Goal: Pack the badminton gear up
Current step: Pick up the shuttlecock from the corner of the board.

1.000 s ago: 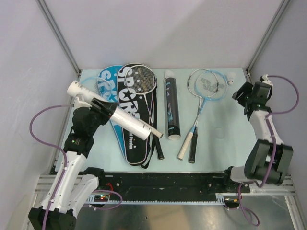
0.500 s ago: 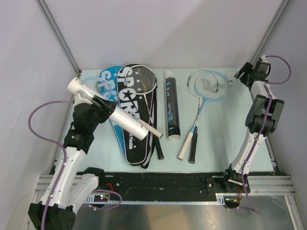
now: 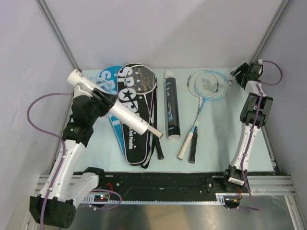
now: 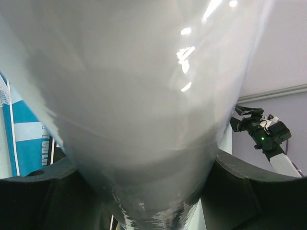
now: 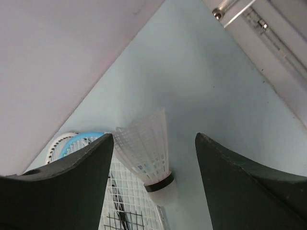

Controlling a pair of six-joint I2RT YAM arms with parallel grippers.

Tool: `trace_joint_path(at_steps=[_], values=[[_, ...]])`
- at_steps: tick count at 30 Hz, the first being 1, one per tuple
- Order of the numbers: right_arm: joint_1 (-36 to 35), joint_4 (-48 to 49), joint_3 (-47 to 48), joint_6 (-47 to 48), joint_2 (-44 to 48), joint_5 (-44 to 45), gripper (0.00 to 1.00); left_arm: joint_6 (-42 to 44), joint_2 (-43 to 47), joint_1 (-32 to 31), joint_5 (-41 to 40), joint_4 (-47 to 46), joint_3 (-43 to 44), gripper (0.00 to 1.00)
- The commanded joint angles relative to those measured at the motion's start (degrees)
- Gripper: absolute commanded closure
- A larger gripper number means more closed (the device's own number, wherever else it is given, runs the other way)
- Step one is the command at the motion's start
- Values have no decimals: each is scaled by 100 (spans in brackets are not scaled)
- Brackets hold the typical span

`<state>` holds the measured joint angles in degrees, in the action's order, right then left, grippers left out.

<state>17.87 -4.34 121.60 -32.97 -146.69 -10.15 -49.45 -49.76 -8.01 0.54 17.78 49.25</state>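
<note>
My left gripper point(image 3: 97, 99) is shut on the white tube point(image 3: 115, 111) and holds it tilted above the black "SPORT" cover point(image 3: 132, 129). In the left wrist view the white tube point(image 4: 144, 96) fills the picture between the left gripper's point(image 4: 152, 194) dark fingers. My right gripper point(image 3: 239, 76) is stretched to the far right corner, open. A white shuttlecock point(image 5: 146, 153) lies on its side on the table between the right gripper's point(image 5: 154, 167) fingers, untouched, beside a racket head point(image 5: 129, 201). The black tube point(image 3: 171, 105) and two crossed rackets point(image 3: 205, 85) lie mid-table.
A blue cover point(image 3: 106, 79) lies under the black one, and a third racket point(image 3: 142, 79) rests on top of the black one. A metal frame post point(image 5: 254, 21) and the side wall stand close to the right gripper. A black rail point(image 3: 168, 181) runs along the near edge.
The right arm has reached out from mid-right to the far right corner, bringing its open jaws down around the shuttlecock. The left arm has lifted the white tube slightly.
</note>
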Motion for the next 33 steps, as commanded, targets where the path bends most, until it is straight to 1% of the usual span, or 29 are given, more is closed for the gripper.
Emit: trace_joint_path(at_steps=[1, 6, 10, 21, 26, 33], values=[[-96, 369, 397, -561, -143, -36, 25, 79, -37, 23, 120, -240, 331, 48], [-99, 468, 413, -879, -222, -13, 26, 41, -43, 51, 137, -240, 322, 48], [-122, 509, 336, -998, -226, -35, 28, -51, -38, 76, 174, -246, 274, 48], [-126, 461, 289, -905, -125, 232, 40, -75, 44, 109, 175, -246, 209, 48], [-126, 259, 296, -870, -111, 245, 45, -73, 64, 122, 185, -241, 207, 48], [-114, 260, 105, -544, 123, 267, 52, -77, 130, 122, 222, -247, 189, 48]])
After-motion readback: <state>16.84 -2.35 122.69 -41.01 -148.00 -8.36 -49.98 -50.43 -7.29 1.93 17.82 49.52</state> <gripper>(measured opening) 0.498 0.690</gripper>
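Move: From the right gripper, open and rolled over, the shuttlecock lies about 2 cm left, 1 cm ahead and a couple of centimetres lower, its cork end towards the robot. The blue racket head is some 15 cm left and 4 cm back, the white racket head about 18 cm left and 3 cm back. From the left hand, still gripping the white tube, the shuttlecock is roughly 36 cm ahead, 83 cm right and 23 cm below. Ease the right gripper forward and left by about 1.5 cm each, to bring its fingers around the shuttlecock's feather skirt, rolling the wrist some 5 degrees so its left side rises. Then hold nearly in place, drifting barely back to the right, and close the fingers by about a third of their gap from both sides of the skirt, without shutting fully. ##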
